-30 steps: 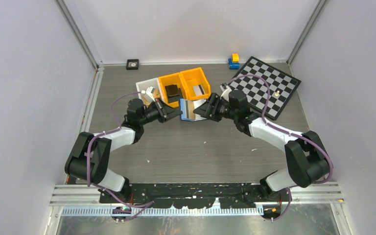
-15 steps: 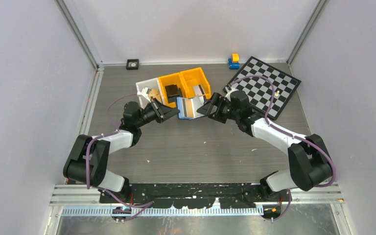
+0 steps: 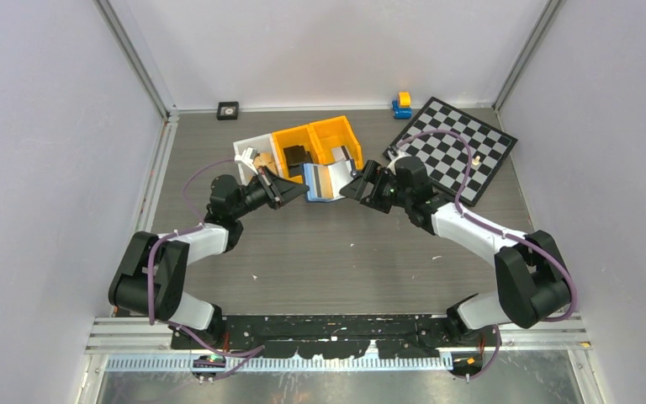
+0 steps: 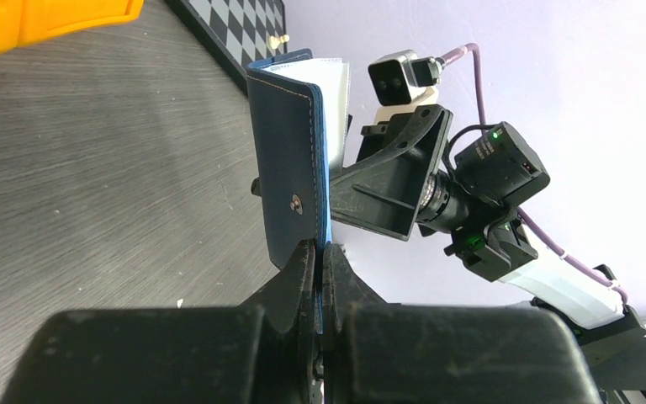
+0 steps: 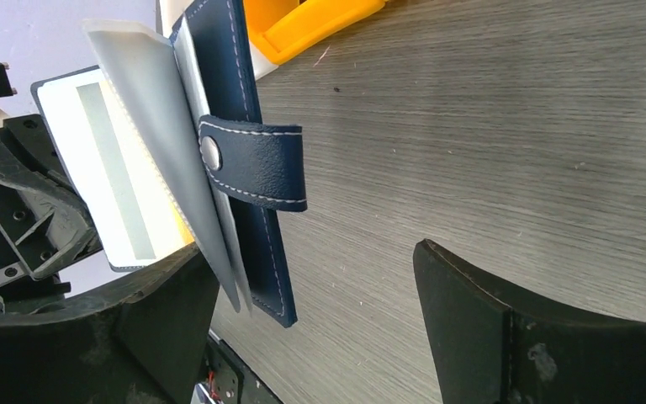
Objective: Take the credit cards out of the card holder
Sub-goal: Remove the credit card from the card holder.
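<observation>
The navy card holder (image 3: 323,181) hangs open above the table between the two arms, just in front of the orange bins. My left gripper (image 4: 320,252) is shut on one edge of the card holder (image 4: 290,160), near its snap stud. My right gripper (image 5: 311,261) is open wide. The other flap of the card holder (image 5: 235,93), with its snap tab (image 5: 256,160), hangs between the fingers, close to the left finger (image 5: 168,311). Thin grey leaves (image 5: 156,118) fan out from inside. I cannot tell the credit cards from the pockets.
Two orange bins (image 3: 320,143) and a white bin (image 3: 251,153) stand right behind the holder; one orange bin holds a black block (image 3: 296,156). A chessboard (image 3: 458,147) lies at the back right, with a blue and yellow toy (image 3: 401,104) beside it.
My right gripper has opened wide and let go of the holder's flap. My left gripper and the holder shifted a little toward the bins, and the holder spread open further.
</observation>
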Controlling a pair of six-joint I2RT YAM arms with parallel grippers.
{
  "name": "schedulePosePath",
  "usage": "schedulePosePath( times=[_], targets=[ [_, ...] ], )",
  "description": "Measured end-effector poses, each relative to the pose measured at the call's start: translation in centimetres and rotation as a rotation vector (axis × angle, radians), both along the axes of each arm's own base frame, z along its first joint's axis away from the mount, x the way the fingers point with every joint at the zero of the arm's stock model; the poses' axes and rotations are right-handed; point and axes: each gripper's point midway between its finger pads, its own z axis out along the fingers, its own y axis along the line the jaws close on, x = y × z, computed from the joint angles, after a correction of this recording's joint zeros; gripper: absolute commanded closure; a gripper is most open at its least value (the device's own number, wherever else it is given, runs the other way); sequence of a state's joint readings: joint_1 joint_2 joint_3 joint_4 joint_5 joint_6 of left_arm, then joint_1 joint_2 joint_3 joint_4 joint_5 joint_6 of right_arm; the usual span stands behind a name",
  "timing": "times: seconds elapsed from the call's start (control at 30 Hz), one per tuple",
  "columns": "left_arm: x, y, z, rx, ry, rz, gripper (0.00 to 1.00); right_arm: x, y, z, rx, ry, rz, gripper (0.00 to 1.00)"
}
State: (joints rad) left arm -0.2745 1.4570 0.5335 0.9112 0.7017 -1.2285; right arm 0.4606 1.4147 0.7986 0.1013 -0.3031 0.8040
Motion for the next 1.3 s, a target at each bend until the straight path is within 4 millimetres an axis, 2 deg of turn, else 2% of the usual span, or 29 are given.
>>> schedulePosePath(
  times=[0.17,0.3,0.47,0.73,0.77,0.87,0.93,1.1,1.17,1.3],
  targets=[
    [-0.1,0.0,0.2,-0.004,-0.006,-0.006,1.0,0.1,0.5,0.2,0.025,-0.005,0.013,0.43],
    [-0.3,-0.2,0.5,-0.014,-0.011,-0.019,1.0,0.2,1.5,1.1,0.096,-0.028,0.049,0.72],
    [-0.2,-0.3,-0.2,-0.014,0.012,-0.027,1.0,0.0,2.1,2.0,0.147,-0.058,0.073,0.97],
    [-0.1,-0.3,-0.8,-0.011,0.031,-0.027,1.0,-0.1,2.1,2.3,0.161,-0.072,0.079,1.0],
    [-0.1,-0.3,-0.8,-0.011,0.031,-0.027,0.96,-0.1,2.1,2.4,0.163,-0.074,0.081,0.99],
    [-0.1,-0.3,-0.9,-0.008,0.033,-0.028,0.7,-0.1,2.1,2.3,0.165,-0.077,0.082,1.0],
    [-0.1,-0.3,-1.1,-0.004,0.04,-0.03,0.59,-0.2,2.0,2.3,0.166,-0.076,0.082,0.99],
    [0.3,-0.5,-2.0,0.03,0.072,-0.034,0.45,-0.5,1.9,2.8,0.171,-0.09,0.083,1.0],
    [0.4,-0.5,-2.4,0.043,0.082,-0.035,0.44,-0.5,1.9,3.0,0.174,-0.099,0.085,0.99],
    [0.2,-0.5,-3.2,0.066,0.106,-0.039,0.51,-0.6,1.9,3.2,0.177,-0.103,0.089,1.0]
  ],
)
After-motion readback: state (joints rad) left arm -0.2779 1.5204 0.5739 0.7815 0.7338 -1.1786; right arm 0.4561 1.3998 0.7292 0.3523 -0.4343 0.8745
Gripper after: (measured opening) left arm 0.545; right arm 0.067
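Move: The card holder is still pinched by its left edge in the shut left gripper, its middle about 6 cm to that hand's right, 1 cm back to front of it and some 2 cm lower. From the open right hand, the card holder's middle lies roughly 6 cm left, level fore and aft, and about 3 cm up. The orange bin's middle is about 7 cm ahead of the right hand, 9 cm left and 12 cm below; the chessboard's is 7 cm ahead, 24 cm right and 13 cm below. Bring the right gripper up and left, about 2 cm each way, rolling its left side up some 10 degrees while closing it on the card holder's right edge by the strap. Keep the left grip until the right one is shut, then open the left fingers about halfway and sink them some 3 cm around the left edge, as the right hand eases up another centimetre. ##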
